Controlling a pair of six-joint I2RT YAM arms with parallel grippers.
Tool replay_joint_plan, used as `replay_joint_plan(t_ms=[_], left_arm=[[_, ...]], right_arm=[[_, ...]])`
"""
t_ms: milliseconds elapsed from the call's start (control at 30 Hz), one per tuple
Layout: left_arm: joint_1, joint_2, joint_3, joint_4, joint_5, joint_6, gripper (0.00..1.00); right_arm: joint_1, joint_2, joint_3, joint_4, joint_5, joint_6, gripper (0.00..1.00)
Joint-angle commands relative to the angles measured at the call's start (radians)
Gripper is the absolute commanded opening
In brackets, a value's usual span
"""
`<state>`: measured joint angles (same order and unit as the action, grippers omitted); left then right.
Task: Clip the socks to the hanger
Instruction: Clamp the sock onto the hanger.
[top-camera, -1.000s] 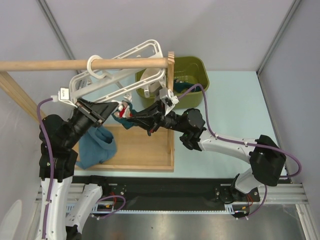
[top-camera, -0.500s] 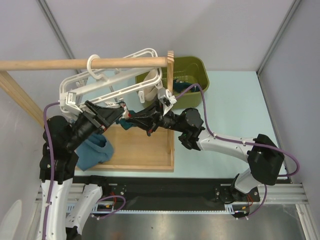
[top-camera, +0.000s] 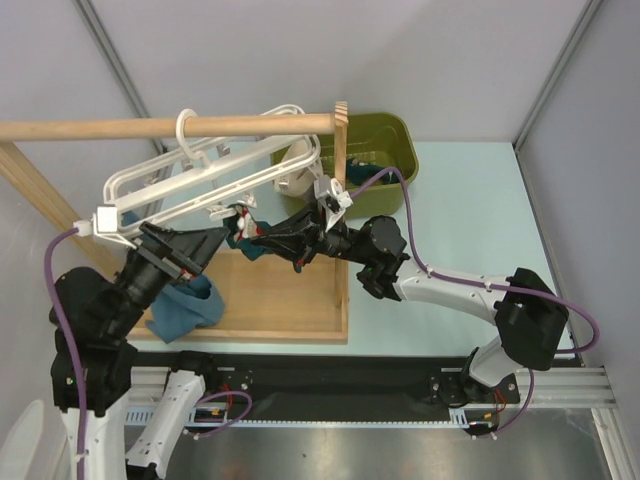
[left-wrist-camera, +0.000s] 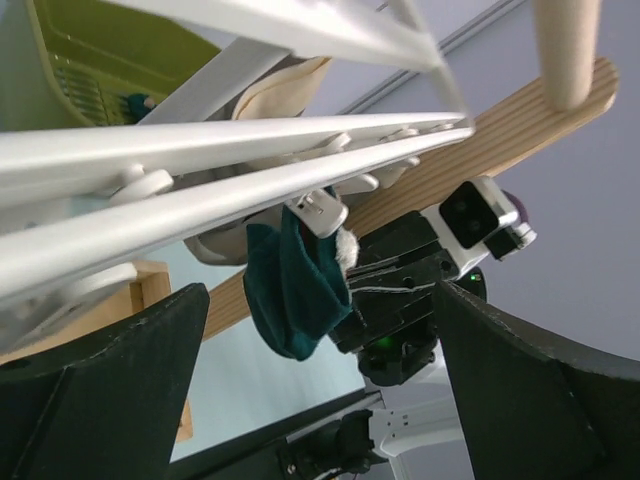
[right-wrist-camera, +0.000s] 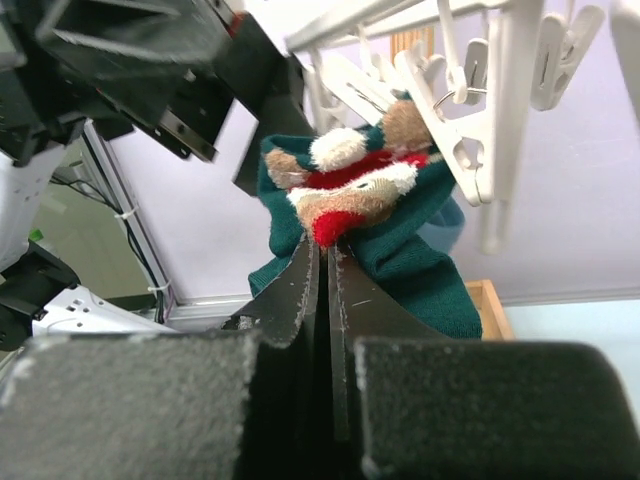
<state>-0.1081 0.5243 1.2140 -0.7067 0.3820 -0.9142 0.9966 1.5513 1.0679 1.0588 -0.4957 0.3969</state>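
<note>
The white hanger (top-camera: 190, 180) hangs by its ring from the wooden rod and tilts down to the left. One of its clips (right-wrist-camera: 455, 135) bites a dark teal sock (top-camera: 243, 225) with a red-and-white patch (right-wrist-camera: 350, 185). My right gripper (top-camera: 252, 240) is shut on that sock just below the clip, its tips pinching the red part (right-wrist-camera: 328, 238). My left gripper (top-camera: 205, 250) stands wide open just left of the sock with nothing between its fingers (left-wrist-camera: 100, 385). In the left wrist view the sock (left-wrist-camera: 295, 285) dangles from the hanger bars (left-wrist-camera: 200, 170).
The wooden rod (top-camera: 120, 129) and post (top-camera: 341, 190) stand over a wooden base tray (top-camera: 280, 295). A blue-teal cloth (top-camera: 185, 305) hangs from the hanger over the tray's left. A green bin (top-camera: 395, 140) behind the post holds more dark fabric, and a beige item (top-camera: 296, 172) hangs from the hanger.
My left gripper has opened wide and drawn back to the lower left. The hanger has swung left and lower. The right gripper has stayed shut on the sock.
</note>
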Motion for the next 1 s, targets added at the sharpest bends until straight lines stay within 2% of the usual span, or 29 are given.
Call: replay_joint_plan(t_ms=[0, 167, 267, 367, 400, 567, 800, 967], left_arm=[[-0.005, -0.003, 0.067, -0.031, -0.066, 0.046, 0.99], [-0.004, 0.009, 0.143, -0.103, -0.126, 0.074, 1.0], [-0.005, 0.006, 0.16, -0.123, -0.117, 0.086, 0.99], [-0.005, -0.017, 0.148, -0.108, -0.088, 0.098, 0.93], [-0.005, -0.029, 0.142, -0.102, -0.063, 0.101, 0.92], [-0.005, -0.15, 0.073, -0.016, 0.015, 0.057, 0.83], [-0.005, -0.199, 0.035, 0.098, 0.175, 0.0, 0.78], [-0.007, -0.133, 0.174, 0.021, 0.232, 0.078, 0.73]], right_arm=[[0.0, 0.003, 0.026, -0.003, -0.004, 0.02, 0.0], [0.019, 0.001, 0.032, -0.042, -0.012, 0.007, 0.0], [0.039, 0.003, 0.046, -0.069, -0.011, -0.013, 0.04], [0.057, 0.013, 0.07, -0.124, 0.002, -0.036, 0.23], [0.06, 0.015, 0.079, -0.129, 0.002, -0.036, 0.33], [0.083, 0.021, 0.083, -0.152, 0.022, -0.024, 0.56], [0.119, -0.046, 0.063, -0.301, 0.074, -0.093, 0.57], [0.139, -0.117, 0.059, -0.512, 0.199, -0.15, 0.57]])
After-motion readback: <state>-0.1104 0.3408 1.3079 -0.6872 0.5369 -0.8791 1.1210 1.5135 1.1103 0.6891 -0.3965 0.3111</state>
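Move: The left hand, open and empty, has the clip about 8 cm ahead and 4 to its right, with the white hanger's middle some 12 cm straight ahead, slightly higher. The right hand still pinches the green sock right at its fingertips; from it the clip is about 4 cm ahead, 2 left and 3 up, the grey sock some 9 cm ahead and 8 to the right. Right fingers release the green sock, sinking back-left about 6 cm; left hand withdraws some 10 cm back and up. ##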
